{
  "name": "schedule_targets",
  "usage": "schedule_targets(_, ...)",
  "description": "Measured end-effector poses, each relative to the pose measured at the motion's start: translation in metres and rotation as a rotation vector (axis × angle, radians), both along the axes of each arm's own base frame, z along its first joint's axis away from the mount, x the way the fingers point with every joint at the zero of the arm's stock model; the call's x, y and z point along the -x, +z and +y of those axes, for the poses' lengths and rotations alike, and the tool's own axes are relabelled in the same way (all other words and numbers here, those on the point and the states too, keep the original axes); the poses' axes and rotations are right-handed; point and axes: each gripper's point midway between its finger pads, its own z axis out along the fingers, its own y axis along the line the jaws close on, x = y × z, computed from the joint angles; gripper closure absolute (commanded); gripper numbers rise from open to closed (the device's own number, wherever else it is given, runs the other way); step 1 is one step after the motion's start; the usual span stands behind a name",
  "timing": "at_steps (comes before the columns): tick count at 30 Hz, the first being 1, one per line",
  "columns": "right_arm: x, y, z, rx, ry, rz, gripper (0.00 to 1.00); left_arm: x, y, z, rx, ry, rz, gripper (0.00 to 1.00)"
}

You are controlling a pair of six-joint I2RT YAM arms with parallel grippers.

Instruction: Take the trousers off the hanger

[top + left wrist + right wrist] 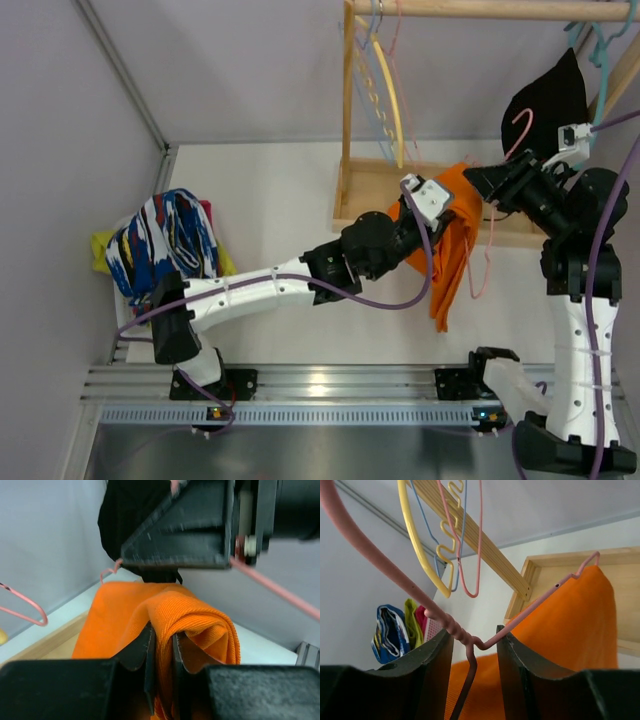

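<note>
Orange trousers (455,240) hang over a pink wire hanger (487,255) in front of the wooden rack. My left gripper (452,200) is shut on a thick fold of the trousers, seen close in the left wrist view (165,612) between the black fingers (149,650). My right gripper (492,185) holds the hanger at its twisted neck (462,632), just to the right of the trousers. Both its fingers (435,655) touch the wire. The trousers drape over the hanger's arm in the right wrist view (570,625). The right gripper fills the top of the left wrist view (185,530).
The wooden rack (365,200) with a top rail (480,10) carries yellow (392,95), blue and pink hangers, a teal one (602,55) and a black garment (550,95). A pile of colourful clothes (165,245) lies in a basket at the left. Grey walls stand behind.
</note>
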Motion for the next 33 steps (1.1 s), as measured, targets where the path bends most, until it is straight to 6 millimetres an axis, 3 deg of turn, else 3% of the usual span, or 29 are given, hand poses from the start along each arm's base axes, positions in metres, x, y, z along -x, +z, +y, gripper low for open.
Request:
schedule_targets(5, 0.002, -0.026, -0.002, 0.059, 0.0, 0.01, 1.0, -0.006, 0.03, 0.006, 0.033, 0.022, -0.021, 1.0)
schedule_targets(12, -0.008, -0.066, -0.011, 0.122, -0.025, 0.059, 1.0, -0.005, 0.047, 0.012, -0.002, 0.025, -0.028, 1.0)
schedule_targets(15, -0.012, -0.087, -0.015, 0.149, -0.033, 0.095, 1.0, -0.004, 0.075, 0.017, 0.041, 0.026, -0.045, 1.0)
schedule_targets(19, -0.015, -0.116, -0.019, 0.182, -0.038, 0.147, 1.0, 0.001, 0.132, 0.03, 0.147, 0.028, -0.099, 1.0)
schedule_targets(24, -0.014, -0.154, -0.023, 0.214, -0.037, 0.218, 1.0, 0.007, 0.186, 0.047, 0.252, 0.035, -0.159, 1.0)
schedule_targets(29, -0.012, -0.185, -0.03, 0.274, -0.043, 0.264, 1.0, 0.005, 0.212, 0.053, 0.314, 0.049, -0.189, 1.0)
schedule_targets(33, -0.012, -0.19, -0.033, 0.305, -0.046, 0.261, 1.0, 0.005, 0.215, 0.054, 0.323, 0.051, -0.194, 1.0)
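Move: The left hand grips the bunched orange trousers; the pink hanger still inside them has its middle about 2 cm ahead and 5 cm right, roughly level. The yellow hanger is some 16 cm ahead of that hand, 11 cm left and 6 cm higher. From the right hand, which holds the hanger's neck, the trousers' middle lies some 5 cm back, 5 cm left and 10 cm lower; the black garment is 12 cm ahead, 11 cm right and about level. Still pinching the orange cloth, the left hand hauls it up off the hanger by about 21 cm, slowly then faster, drifting some 5 cm left as its fingers tip upward. The right hand keeps its hold on the pink hanger's neck and draws it straight down away from the cloth, some 19 cm, its fingers tilting downward. Neither gripper opens. ##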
